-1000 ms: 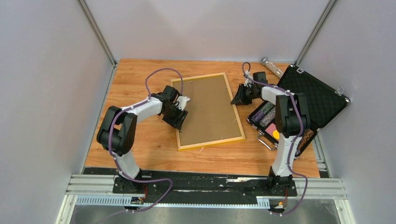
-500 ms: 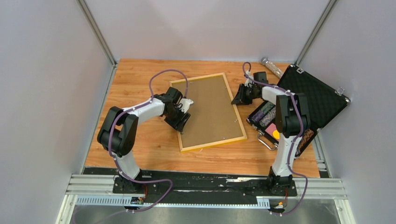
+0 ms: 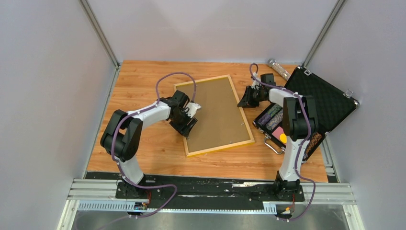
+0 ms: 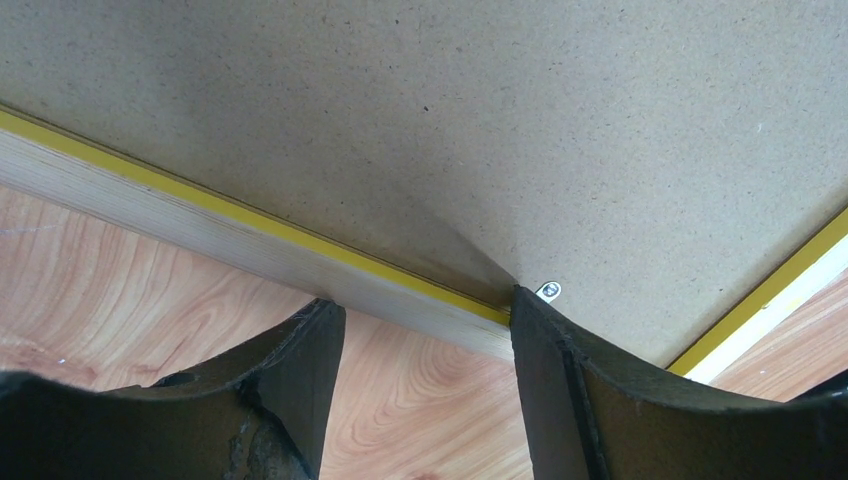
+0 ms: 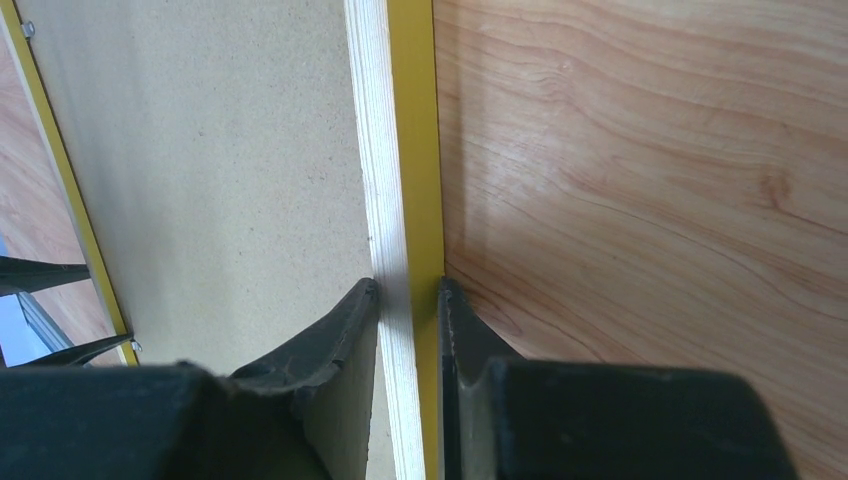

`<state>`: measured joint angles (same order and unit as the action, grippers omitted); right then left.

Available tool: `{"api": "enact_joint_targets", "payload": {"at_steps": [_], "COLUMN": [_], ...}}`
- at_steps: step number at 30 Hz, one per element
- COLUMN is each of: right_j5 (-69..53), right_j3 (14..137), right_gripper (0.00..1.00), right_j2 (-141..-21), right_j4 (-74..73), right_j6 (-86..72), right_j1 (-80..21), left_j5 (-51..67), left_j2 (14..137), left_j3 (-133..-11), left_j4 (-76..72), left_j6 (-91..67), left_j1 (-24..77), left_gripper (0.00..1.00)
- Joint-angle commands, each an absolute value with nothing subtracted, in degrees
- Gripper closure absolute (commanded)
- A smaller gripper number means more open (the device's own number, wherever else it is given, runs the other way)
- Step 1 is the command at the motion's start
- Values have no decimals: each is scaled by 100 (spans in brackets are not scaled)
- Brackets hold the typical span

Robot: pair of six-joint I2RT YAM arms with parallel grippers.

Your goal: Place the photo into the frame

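Observation:
The frame (image 3: 218,112) lies back up on the wooden table, its brown board showing inside the thin yellow rim. My left gripper (image 3: 190,122) is at the frame's left long edge. In the left wrist view the gripper (image 4: 424,300) is open. One fingertip touches the pale outer side of the rail (image 4: 250,235), and the other rests at the board's edge beside a small metal clip (image 4: 547,291). My right gripper (image 3: 243,101) is at the frame's right long edge. In the right wrist view the gripper (image 5: 408,285) is shut on the rail (image 5: 410,120). The photo is out of view.
An open black foam-lined case (image 3: 325,103) stands at the right, with small coloured items (image 3: 273,117) in its lower half and a metal handle (image 3: 273,143) facing the arms. A glittery cylinder (image 3: 278,68) lies at the back right. Grey walls enclose the table on three sides.
The left gripper has slid a little to the right and nearer, and its jaws stand slightly wider. The frame's near end has swung to the right. The right gripper has stayed clamped on the rail.

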<state>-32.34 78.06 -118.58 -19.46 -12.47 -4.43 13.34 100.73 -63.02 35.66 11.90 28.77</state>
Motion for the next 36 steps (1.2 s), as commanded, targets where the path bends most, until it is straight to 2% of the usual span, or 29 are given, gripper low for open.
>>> {"api": "enact_joint_targets", "payload": {"at_steps": [1,12,19,25,36], "right_j5": [-2972,-2990,-3021,-2977,-2970], "right_j3": [7810,7816,7804,7764,7937], "right_gripper": [100,100,100,100,97], "right_j2": [-12217,-12224,-12197,-12116,-12179], "right_j4": [-2013,-2015,-2021,-2028,-2141], "right_j6": [-1467,-1451,-1424,-1388,-1183], "right_j1": [-474,-467,-475,-514,-887], "left_j5": [1929,1692,1290,1275,2114], "left_j2": [10353,10247,9941,9786,9869], "left_j3": [-6195,-6156,-6340,-6705,-7153], "left_j4": [3699,3694,3636,3693,3681], "left_j6": [1809,1907,1636,1217,450], "left_j1": [3268,3274,3177,2726,1430], "left_gripper": [32,29,13,7,5]}}
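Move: The middle of the frame's left bar lies about 8 cm ahead and 2 cm left of the left hand, which touches that bar nearer its near end. A metal clip sits some 2 cm back and 3 cm right; the near bar's middle, about 6 cm back and 15 cm right. The right hand already pinches the right bar at its middle. All lie about 1 cm below the hands. Left hand opens wider, leaving the left bar forward, left and up some 7 cm; right keeps pinching its bar. ##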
